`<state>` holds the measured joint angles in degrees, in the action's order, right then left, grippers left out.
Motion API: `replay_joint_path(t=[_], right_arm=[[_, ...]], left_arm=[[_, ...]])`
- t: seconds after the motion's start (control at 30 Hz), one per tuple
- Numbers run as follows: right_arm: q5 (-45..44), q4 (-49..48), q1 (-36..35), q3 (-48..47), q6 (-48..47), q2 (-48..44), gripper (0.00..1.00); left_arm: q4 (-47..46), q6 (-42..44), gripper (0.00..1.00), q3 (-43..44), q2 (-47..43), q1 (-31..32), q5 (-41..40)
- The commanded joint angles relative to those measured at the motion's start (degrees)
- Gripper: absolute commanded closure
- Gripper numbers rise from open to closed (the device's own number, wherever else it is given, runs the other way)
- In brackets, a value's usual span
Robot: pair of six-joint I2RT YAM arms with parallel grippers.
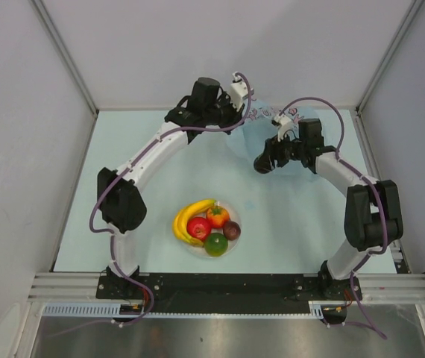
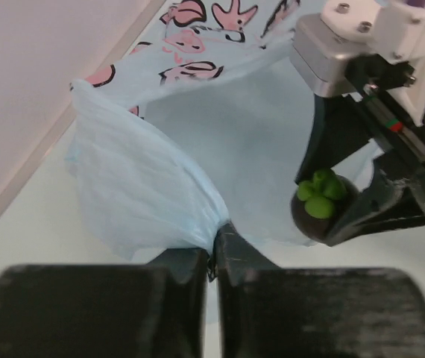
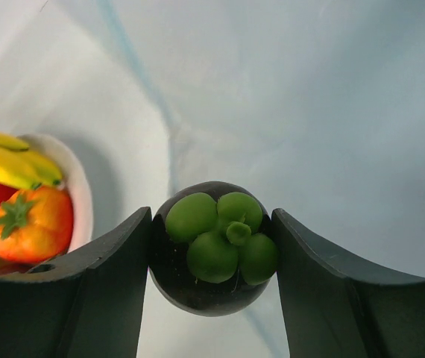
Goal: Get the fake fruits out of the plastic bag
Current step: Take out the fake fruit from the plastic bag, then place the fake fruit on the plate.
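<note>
The light-blue plastic bag (image 1: pixel 244 143) lies at the back of the table, its printed edge lifted. My left gripper (image 2: pixel 216 240) is shut on a bunched fold of the bag (image 2: pixel 145 186). My right gripper (image 3: pixel 212 224) is shut on a dark purple fruit (image 3: pixel 211 287) with a green calyx, held over the bag's near side (image 1: pixel 262 162). The same fruit (image 2: pixel 318 205) shows in the left wrist view. A banana (image 1: pixel 190 216), red apple (image 1: pixel 198 227), orange-red fruit (image 1: pixel 218 216), green fruit (image 1: pixel 215 244) and another dark purple one (image 1: pixel 232 230) lie on the white plate (image 1: pixel 191 250).
The plate sits near the front of the table, between the two arm bases. In the right wrist view its rim (image 3: pixel 74 186) appears at the left with the orange-red fruit (image 3: pixel 33 224). Grey walls close in the back and both sides.
</note>
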<state>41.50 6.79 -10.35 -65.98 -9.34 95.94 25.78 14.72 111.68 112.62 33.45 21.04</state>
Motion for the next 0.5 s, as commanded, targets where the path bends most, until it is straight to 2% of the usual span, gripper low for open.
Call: replay_joint_path(t=[0.0,0.03,0.07,0.13,0.17,0.33,0.43,0.47], right_arm=[[2.6,4.3,-1.1,-0.2,-3.3,-9.6,0.72],[2.4,5.2,-1.4,-0.2,-4.6,-11.3,0.72],[1.9,7.3,-2.0,-0.2,-7.4,-13.0,0.72],[0.6,10.3,-4.4,-0.2,-11.3,-17.8,0.72],[-0.1,14.0,-5.5,-0.1,-15.0,-19.2,0.72],[-7.6,16.9,-16.4,4.5,-18.6,-25.7,0.72],[-9.3,16.6,-22.9,4.9,-17.4,-26.1,0.71],[-10.3,17.0,-24.8,4.9,-18.2,-25.6,0.7]], left_arm=[[-1.7,-3.2,0.81,2.8,0.4,-0.1,-1.0],[-1.7,-3.4,0.67,2.6,0.1,-0.1,-1.9],[-1.6,-3.8,0.46,2.1,-0.9,-0.2,-2.6],[-1.4,-4.3,0.34,1.7,-2.4,-0.7,-3.0],[-1.3,-5.2,0.24,1.4,-4.3,-0.8,-3.3],[0.2,-7.6,0.04,-2.6,-13.4,-2.7,-4.6],[1.2,-6.6,0.0,-8.9,-22.9,-3.8,-6.0],[1.3,-5.8,0.0,-13.5,-25.6,-4.1,-6.2]])
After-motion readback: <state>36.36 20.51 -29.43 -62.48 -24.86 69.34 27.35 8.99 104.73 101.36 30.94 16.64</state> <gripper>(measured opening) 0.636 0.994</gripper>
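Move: The plate I am taking the mangosteen to lies about 18 cm back, 16 cm left and 12 cm below my right hand; the dark fruit on its near edge is some 18 cm back and 10 cm left. The plastic bag's body lies about 13 cm ahead, 7 cm right and 10 cm lower. From my left hand, still pinching the bag's rim, the plate is 21 cm back, 8 cm left and 25 cm below. I keep the mangosteen gripped in my right hand and sweep it about 14 cm back, some 10 cm up and 7 cm left, away from the bag and across towards the plate, fingers tipping up and swinging counter-clockwise. Meanwhile I open my left fingers wide, let go of the bag's rim and then draw that hand about 5 cm left and 4 cm up. ##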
